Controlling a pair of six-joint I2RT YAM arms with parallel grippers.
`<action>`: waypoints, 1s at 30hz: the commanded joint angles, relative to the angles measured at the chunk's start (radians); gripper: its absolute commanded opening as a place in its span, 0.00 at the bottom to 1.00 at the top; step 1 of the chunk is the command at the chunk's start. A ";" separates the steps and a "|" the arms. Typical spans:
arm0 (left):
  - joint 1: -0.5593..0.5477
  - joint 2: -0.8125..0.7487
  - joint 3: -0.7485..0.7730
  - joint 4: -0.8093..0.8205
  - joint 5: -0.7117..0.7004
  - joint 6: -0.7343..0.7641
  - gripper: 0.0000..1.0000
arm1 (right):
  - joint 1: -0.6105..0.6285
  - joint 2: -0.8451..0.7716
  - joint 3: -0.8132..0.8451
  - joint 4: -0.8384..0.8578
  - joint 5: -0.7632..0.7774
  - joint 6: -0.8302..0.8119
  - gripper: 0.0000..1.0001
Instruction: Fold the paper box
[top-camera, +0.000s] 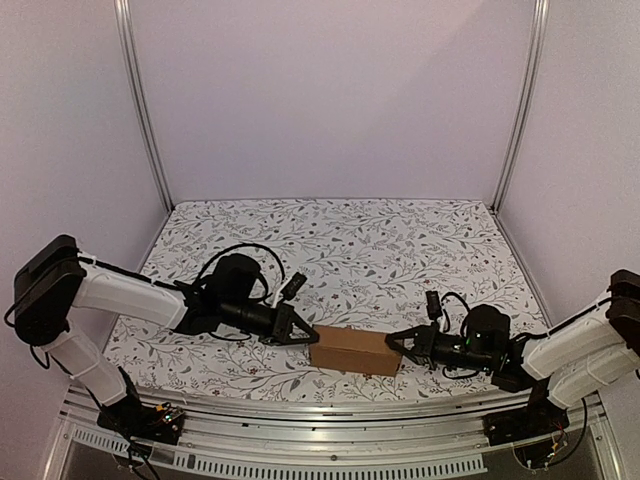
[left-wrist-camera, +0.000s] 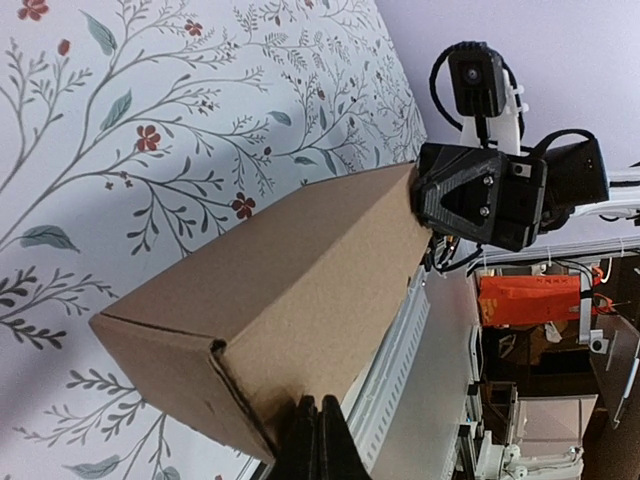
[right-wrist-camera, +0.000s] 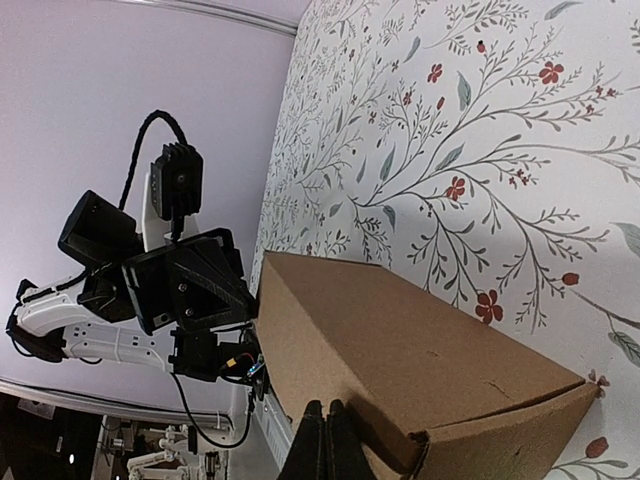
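The paper box (top-camera: 355, 350) lies on the table as a closed brown carton, long side left to right, between my two arms. My left gripper (top-camera: 312, 338) is shut, and its tips rest against the box's left end with nothing between the fingers. In the left wrist view the box (left-wrist-camera: 270, 290) fills the middle, and the left gripper (left-wrist-camera: 318, 404) touches its near lower edge. My right gripper (top-camera: 392, 342) is shut too, against the right end. The right wrist view shows the box (right-wrist-camera: 400, 350) with the right gripper (right-wrist-camera: 326, 406) at its near edge.
A floral tablecloth (top-camera: 380, 250) covers the table. A perforated metal rail (top-camera: 330, 450) runs along the near edge just in front of the box. White walls and two upright metal posts (top-camera: 145, 110) close in the back and sides.
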 joint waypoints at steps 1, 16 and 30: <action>0.009 0.008 -0.029 -0.187 -0.054 0.029 0.00 | -0.003 0.104 -0.038 -0.392 0.024 -0.029 0.00; 0.078 -0.232 0.027 -0.383 -0.106 0.106 0.00 | -0.001 -0.214 0.269 -0.808 0.021 -0.284 0.00; 0.096 -0.118 0.347 -0.550 -0.149 0.301 0.00 | 0.227 -0.191 0.490 -1.062 0.023 -0.559 0.00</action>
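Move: The closed paper box lies between the two hands, its middle about 8 cm to the right of the left hand, 1 cm ahead and some 5 cm lower. From the right hand its middle is roughly 7 cm to the left, 1 cm ahead and 5 cm below. Each hand has its shut fingertips at the upper part of its own end of the box, and the metal rail runs about 7 cm straight behind the right hand, some 9 cm lower. With fingers shut, the left hand first slides off the box's left end, some 4 cm to the left and slightly forward, then climbs steeply, swinging forward and a little back to the right, to finish about 10 cm higher and well clear of the box. The right hand nudges forward and left by a centimetre or two at the box's right end, comes free upward, then draws back and left while still rising, ending about 6 cm higher and 4 cm nearer the base, with its fingers tipped more downward and swung some 20 degrees counter-clockwise. ##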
